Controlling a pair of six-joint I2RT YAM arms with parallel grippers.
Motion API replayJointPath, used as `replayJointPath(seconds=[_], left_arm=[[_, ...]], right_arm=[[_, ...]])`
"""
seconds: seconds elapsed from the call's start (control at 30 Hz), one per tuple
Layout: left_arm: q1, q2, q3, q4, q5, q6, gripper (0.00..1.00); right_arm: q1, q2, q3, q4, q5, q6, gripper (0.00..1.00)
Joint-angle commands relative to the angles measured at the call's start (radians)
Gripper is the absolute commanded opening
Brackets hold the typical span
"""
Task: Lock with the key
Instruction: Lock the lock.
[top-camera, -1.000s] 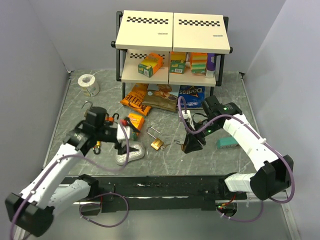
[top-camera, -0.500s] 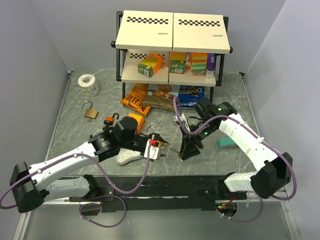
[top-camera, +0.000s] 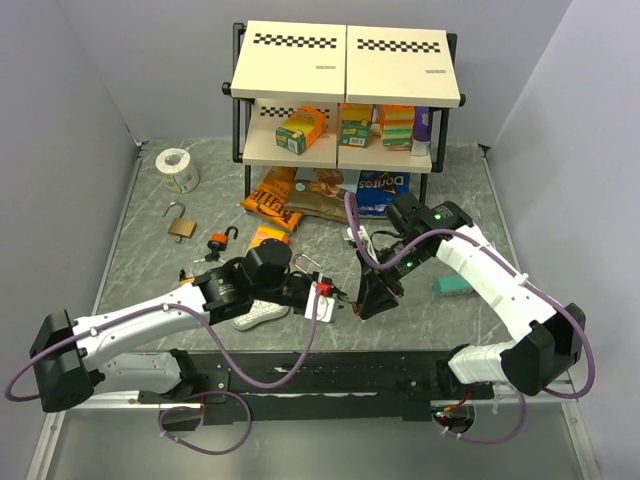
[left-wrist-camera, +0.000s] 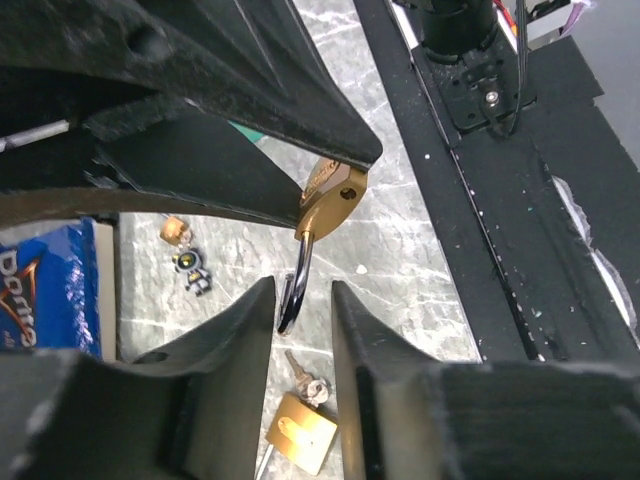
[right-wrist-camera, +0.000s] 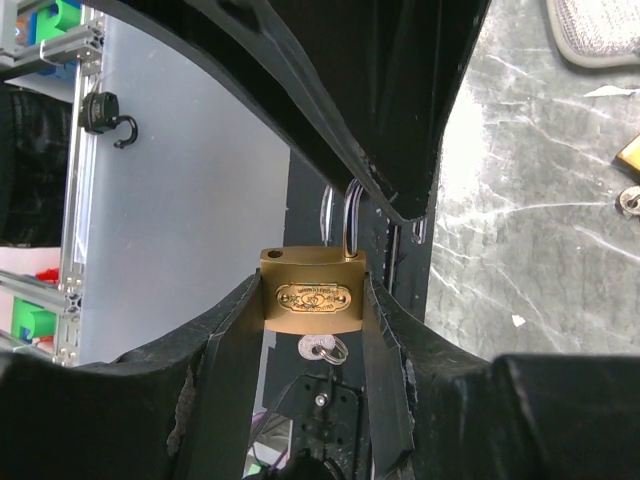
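Note:
My right gripper (right-wrist-camera: 312, 300) is shut on the sides of a brass padlock (right-wrist-camera: 312, 295). The key (right-wrist-camera: 322, 348) sits in its keyhole and its steel shackle (right-wrist-camera: 352, 215) stands open. In the top view the right gripper (top-camera: 372, 297) hangs above the table's middle, tip to tip with my left gripper (top-camera: 335, 300). In the left wrist view the same padlock (left-wrist-camera: 333, 200) hangs from the right fingers. Its shackle (left-wrist-camera: 298, 285) lies between the fingers of my left gripper (left-wrist-camera: 302, 305), which is narrowly open with a small gap on each side.
A second brass padlock (left-wrist-camera: 300, 430) with its key lies on the table under the left gripper. Another padlock (top-camera: 181, 226), an orange lock (top-camera: 218, 240), a tape roll (top-camera: 177, 168), a teal block (top-camera: 453, 286) and chip bags (top-camera: 300, 195) lie around. A shelf (top-camera: 345, 150) stands behind.
My left arm swung from the left side to the middle and its jaws narrowed around the held padlock's shackle. The right gripper shifted slightly left, still gripping the padlock.

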Motion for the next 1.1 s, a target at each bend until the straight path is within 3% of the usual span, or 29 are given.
replayJointPath(seconds=[0.0,0.07,0.13,0.17,0.2,0.23,0.3,0.53,0.67,1.07], left_arm=[[-0.008,0.014,0.045,0.031,-0.020,-0.012,0.21],[-0.008,0.014,0.050,0.033,-0.035,-0.027,0.09],[-0.008,0.007,0.052,0.034,-0.048,-0.057,0.01],[-0.008,-0.007,0.052,0.034,-0.046,-0.070,0.01],[-0.008,-0.016,0.052,0.031,-0.048,-0.097,0.01],[-0.003,-0.025,0.050,0.030,-0.045,-0.113,0.01],[0.018,-0.056,0.049,0.029,0.002,-0.183,0.01],[0.183,-0.096,0.137,-0.001,0.177,-0.424,0.01],[0.207,-0.102,0.190,0.000,0.216,-0.548,0.01],[0.213,-0.090,0.190,0.108,0.211,-0.765,0.01]], right_arm=[[0.010,0.016,0.057,-0.019,-0.059,0.001,0.00],[0.010,0.015,0.057,-0.016,-0.056,0.008,0.00],[0.010,0.016,0.059,0.004,-0.059,0.030,0.13],[0.006,0.013,0.065,0.010,-0.061,0.059,0.26],[0.001,0.012,0.069,0.016,-0.061,0.074,0.56],[-0.010,0.007,0.075,0.034,-0.061,0.087,0.74],[-0.052,-0.023,0.080,0.062,-0.050,0.120,0.99],[-0.163,-0.168,0.040,0.206,-0.014,0.136,0.99],[-0.162,-0.273,0.006,0.384,0.011,0.215,0.99],[-0.073,-0.295,0.029,0.453,0.013,0.243,0.96]])
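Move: About 4 cm to the left hand's right lies the padlock's body, roughly 1 cm back and 1 cm lower, with its open shackle reaching back between the left fingertips. The right hand still grips that body right at its own hand point. On the table some 20 cm below, a second brass padlock lies about 11 cm ahead and 6 cm left of the left hand; the white scrubber is some 8 cm ahead and 18 cm left. Closing its part-open fingers on the shackle, the left hand takes the padlock, and the right hand then opens wide and lets go of the body. The right draws off forward about 4 cm and climbs some 9 cm, rolling and tipping its fingers up. The left carries the padlock up about 11 cm and slightly left, rolling some 30 degrees, top forward. ##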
